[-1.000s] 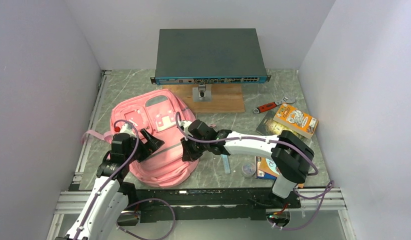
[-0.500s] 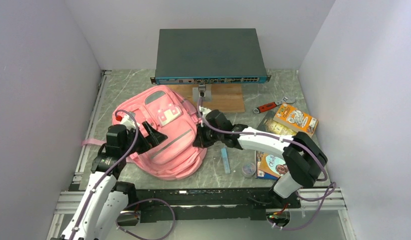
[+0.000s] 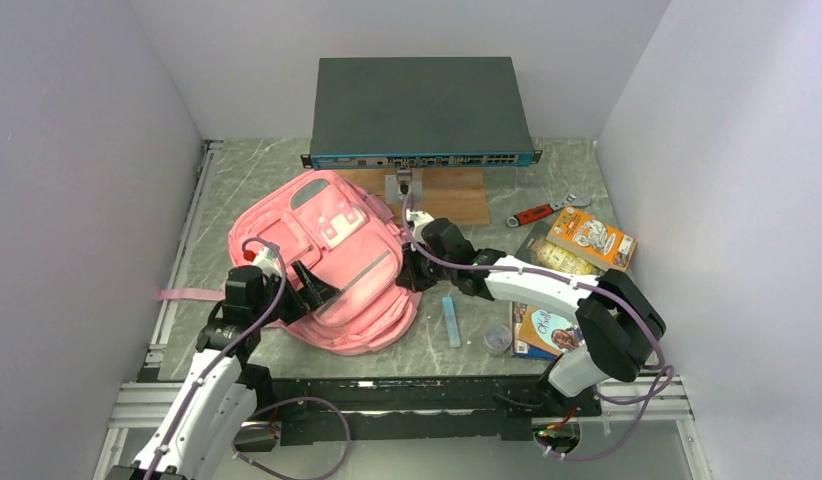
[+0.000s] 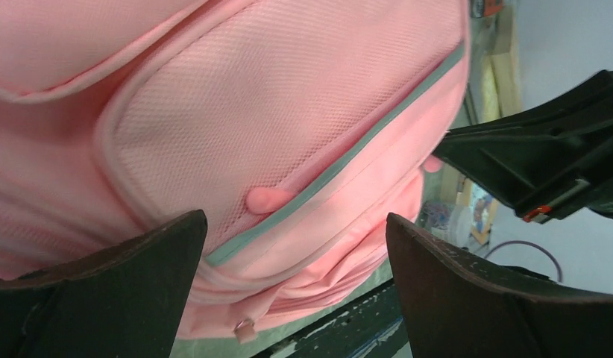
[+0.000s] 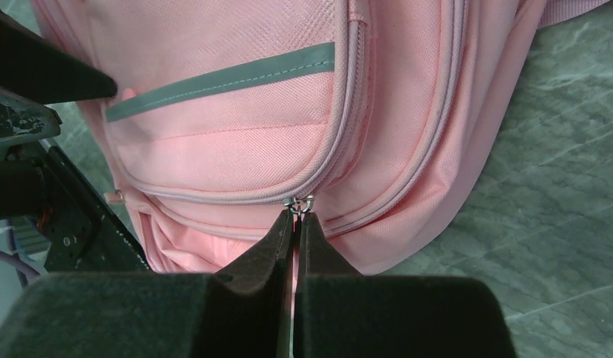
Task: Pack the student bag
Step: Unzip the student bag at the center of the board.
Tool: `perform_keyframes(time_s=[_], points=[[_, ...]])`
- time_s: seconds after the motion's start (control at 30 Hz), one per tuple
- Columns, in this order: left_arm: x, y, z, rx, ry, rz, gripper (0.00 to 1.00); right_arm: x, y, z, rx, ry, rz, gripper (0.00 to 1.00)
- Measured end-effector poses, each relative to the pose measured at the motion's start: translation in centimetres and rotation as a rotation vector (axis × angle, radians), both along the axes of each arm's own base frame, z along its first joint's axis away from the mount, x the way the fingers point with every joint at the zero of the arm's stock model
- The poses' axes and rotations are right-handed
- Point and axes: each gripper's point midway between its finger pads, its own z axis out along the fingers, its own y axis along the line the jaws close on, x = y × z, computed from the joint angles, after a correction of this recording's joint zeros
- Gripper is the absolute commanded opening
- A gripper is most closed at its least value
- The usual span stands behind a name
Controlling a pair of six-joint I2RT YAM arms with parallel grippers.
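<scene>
The student bag [image 3: 332, 255], a soft light-pink backpack, lies front-up on the left half of the table. Its grey-trimmed front pocket fills the left wrist view [image 4: 288, 119] and the right wrist view [image 5: 236, 134]. My right gripper [image 3: 408, 270] is at the bag's right edge, shut on the bag's zip pull [image 5: 297, 203], with the metal ring just past its tips [image 5: 295, 215]. The left gripper [image 3: 315, 290] hovers open over the bag's near left side. Its fingers [image 4: 139, 268] stand wide apart above the fabric, holding nothing [image 4: 292, 227].
A dark network switch [image 3: 422, 110] stands at the back on a wooden board [image 3: 447, 200]. Right of the bag lie a blue stick [image 3: 451, 320], a small round container [image 3: 497, 340], a book [image 3: 543, 330], an orange box [image 3: 590, 238] and a red-handled tool [image 3: 535, 213]. A pink strap [image 3: 192, 294] trails left.
The right gripper has moved right and away while gripping the zip pull, dragging the bag with it. The left gripper stayed open over the bag and shifted slightly right.
</scene>
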Motion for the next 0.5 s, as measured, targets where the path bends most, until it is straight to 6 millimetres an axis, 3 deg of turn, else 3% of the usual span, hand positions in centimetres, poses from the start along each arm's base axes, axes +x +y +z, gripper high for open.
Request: perform_keyframes(time_s=[0.2, 0.5], points=[[0.8, -1.4, -0.1, -0.068, -0.031, -0.020, 0.98, -1.4, 0.8, -0.4, -0.028, -0.018, 0.022, 0.00], [1.1, -1.9, 0.2, -0.091, -0.039, -0.011, 0.98, -7.0, 5.2, -0.6, -0.038, 0.030, 0.116, 0.00]])
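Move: My right fingers still pinch the zipper pull at the front pocket's outer right corner. Its seam runs along the pocket's lower edge to the near left corner, roughly 8 cm back and 13 cm left of me. The grey strip's middle is about 8 cm left, level ahead; the loose pink tab lies some 13 cm left, also level ahead. From my left hand, that near left corner is about 7 cm back, 2 cm right and 3 cm below. With my right hand I keep the zipper pull pinched and draw it back and to the left, roughly 9 cm along the pocket's lower edge towards its near left corner, gathering speed and staying almost level while the wrist turns slightly counter-clockwise. My open left hand shifts about 2 cm right and a little forward over the pocket by the grey strip, rolling slightly. ##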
